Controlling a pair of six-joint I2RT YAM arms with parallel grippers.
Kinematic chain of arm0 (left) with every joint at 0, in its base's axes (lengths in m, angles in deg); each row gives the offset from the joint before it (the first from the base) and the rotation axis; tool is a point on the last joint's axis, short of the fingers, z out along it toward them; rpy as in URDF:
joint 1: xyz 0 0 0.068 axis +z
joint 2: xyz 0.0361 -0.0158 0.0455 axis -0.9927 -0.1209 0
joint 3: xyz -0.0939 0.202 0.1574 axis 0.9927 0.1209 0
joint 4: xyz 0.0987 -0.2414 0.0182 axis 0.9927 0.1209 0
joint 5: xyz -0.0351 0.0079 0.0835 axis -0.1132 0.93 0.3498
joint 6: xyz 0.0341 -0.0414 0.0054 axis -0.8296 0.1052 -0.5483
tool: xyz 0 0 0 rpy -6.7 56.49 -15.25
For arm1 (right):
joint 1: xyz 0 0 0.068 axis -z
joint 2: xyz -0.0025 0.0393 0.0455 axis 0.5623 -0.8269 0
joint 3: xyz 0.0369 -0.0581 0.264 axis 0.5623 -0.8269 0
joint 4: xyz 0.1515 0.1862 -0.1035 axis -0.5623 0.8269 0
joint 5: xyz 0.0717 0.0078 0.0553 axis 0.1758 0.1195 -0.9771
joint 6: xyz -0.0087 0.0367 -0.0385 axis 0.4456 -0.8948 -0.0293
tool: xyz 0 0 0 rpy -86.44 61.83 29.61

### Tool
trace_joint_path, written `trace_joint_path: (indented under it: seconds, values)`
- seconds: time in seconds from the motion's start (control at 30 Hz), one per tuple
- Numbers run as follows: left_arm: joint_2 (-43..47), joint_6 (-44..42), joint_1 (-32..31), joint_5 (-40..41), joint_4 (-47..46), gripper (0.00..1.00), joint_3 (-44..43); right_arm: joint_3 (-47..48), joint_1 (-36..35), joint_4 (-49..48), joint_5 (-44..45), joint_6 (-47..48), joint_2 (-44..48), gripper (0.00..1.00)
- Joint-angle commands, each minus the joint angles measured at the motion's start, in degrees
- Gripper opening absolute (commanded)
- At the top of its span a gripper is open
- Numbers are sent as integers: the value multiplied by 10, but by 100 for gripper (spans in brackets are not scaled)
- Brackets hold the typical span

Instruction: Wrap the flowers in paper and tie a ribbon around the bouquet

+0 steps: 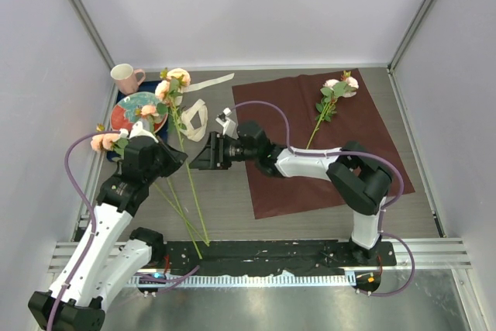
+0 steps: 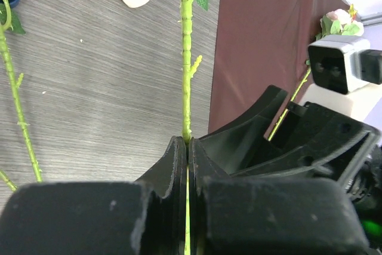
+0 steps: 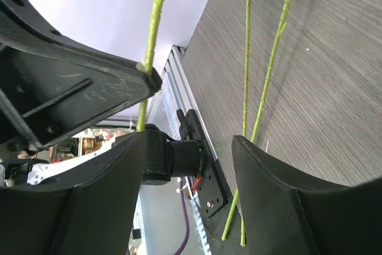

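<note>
My left gripper point(image 2: 187, 141) is shut on a thin green flower stem point(image 2: 186, 76), which runs on from the jaws toward leaves beside the ribbon point(image 1: 194, 119). My right gripper point(image 3: 190, 141) faces it from the right, open, with nothing between its fingers. The held stem point(image 3: 152, 22) passes just outside its left finger. Two other stems point(image 3: 262, 88) lie flat on the table. Several pink-peach flowers point(image 1: 172, 81) lie at the left. One flower point(image 1: 335, 94) lies on the deep-red paper point(image 1: 364, 145), which is spread flat at the right.
A pink mug point(image 1: 126, 77) stands at the back left. Next to it a patterned plate point(image 1: 133, 108) sits on a dark blue tray point(image 1: 114, 154), with a flower head on it. The arms' base rail point(image 1: 256, 253) runs along the near edge. White walls enclose the table.
</note>
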Motion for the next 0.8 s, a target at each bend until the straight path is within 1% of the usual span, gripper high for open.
trace_joint_path:
  seconds: [0.0,0.03,0.07,0.13,0.2,0.23,0.27,0.33,0.37,0.43,0.47,0.5,0.53,0.57,0.6,0.63,0.67,0.7,0.73,0.77]
  values:
    - [11,-15,-1,0,-26,0,-6,-5,3,-1,39,16,62,66]
    - [14,-14,-1,-2,-29,0,-5,-3,-4,6,43,28,65,66]
    - [14,-12,-2,-3,-31,0,-4,26,-12,17,33,33,53,66]
    - [12,-11,-1,-4,-27,0,-5,53,-32,48,22,44,41,65]
    - [13,-9,-2,-4,-26,0,-5,73,-39,53,28,49,28,62]
    - [16,-9,-1,-4,-26,0,-5,75,-41,49,28,44,21,59]
    - [16,-9,-2,-2,-26,0,-8,74,-41,41,23,29,15,52]
    - [16,-16,-1,1,-16,0,-14,67,-42,17,20,19,2,45]
    - [16,-18,-1,2,-12,0,-18,61,-43,10,21,15,2,33]
    - [19,-17,-1,2,-19,0,-14,61,-42,17,25,23,8,15]
    - [18,-17,-2,5,-14,0,-15,64,-35,34,34,34,14,0]
    - [8,-17,-2,13,-2,2,-21,61,-29,53,64,52,33,0]
    - [2,-22,-1,24,14,46,-31,55,-17,93,84,55,45,0]
    - [-4,-25,-1,31,39,67,-47,33,12,107,102,57,58,0]
    - [-10,-30,-1,34,46,76,-52,23,36,130,148,59,74,0]
    - [-9,-40,-1,34,49,83,-56,12,56,193,176,62,104,0]
    - [-5,-45,-1,30,47,85,-55,-17,77,218,210,62,126,0]
    - [-2,-47,-1,28,44,85,-52,-34,126,236,233,61,146,0]
    - [7,-48,-1,24,37,87,-47,-49,149,266,271,62,185,0]
    - [8,-50,0,8,25,88,-36,-65,174,289,295,65,200,0]
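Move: The left fingers already pinch the stem of the upright peach rose. For the open right hand, the spot to grip on that stem lies about 3 cm left, 2 cm back and 3 cm higher. The ribbon is on the table some 11 cm ahead of and 15 cm below the right hand, about level sideways. The dark paper's middle lies about 33 cm right and 6 cm ahead, the white roses on it 37 cm right and 15 cm ahead. Up about 4 cm, then left and slightly back, the right hand brings its open fingers around the peach rose's stem and shuts them on it. The left hand stays put and opens to let the stem go. The right hand then swings quickly right and forward, some 9 cm each way while sinking, turning about 20 degrees clockwise, towards the paper. ##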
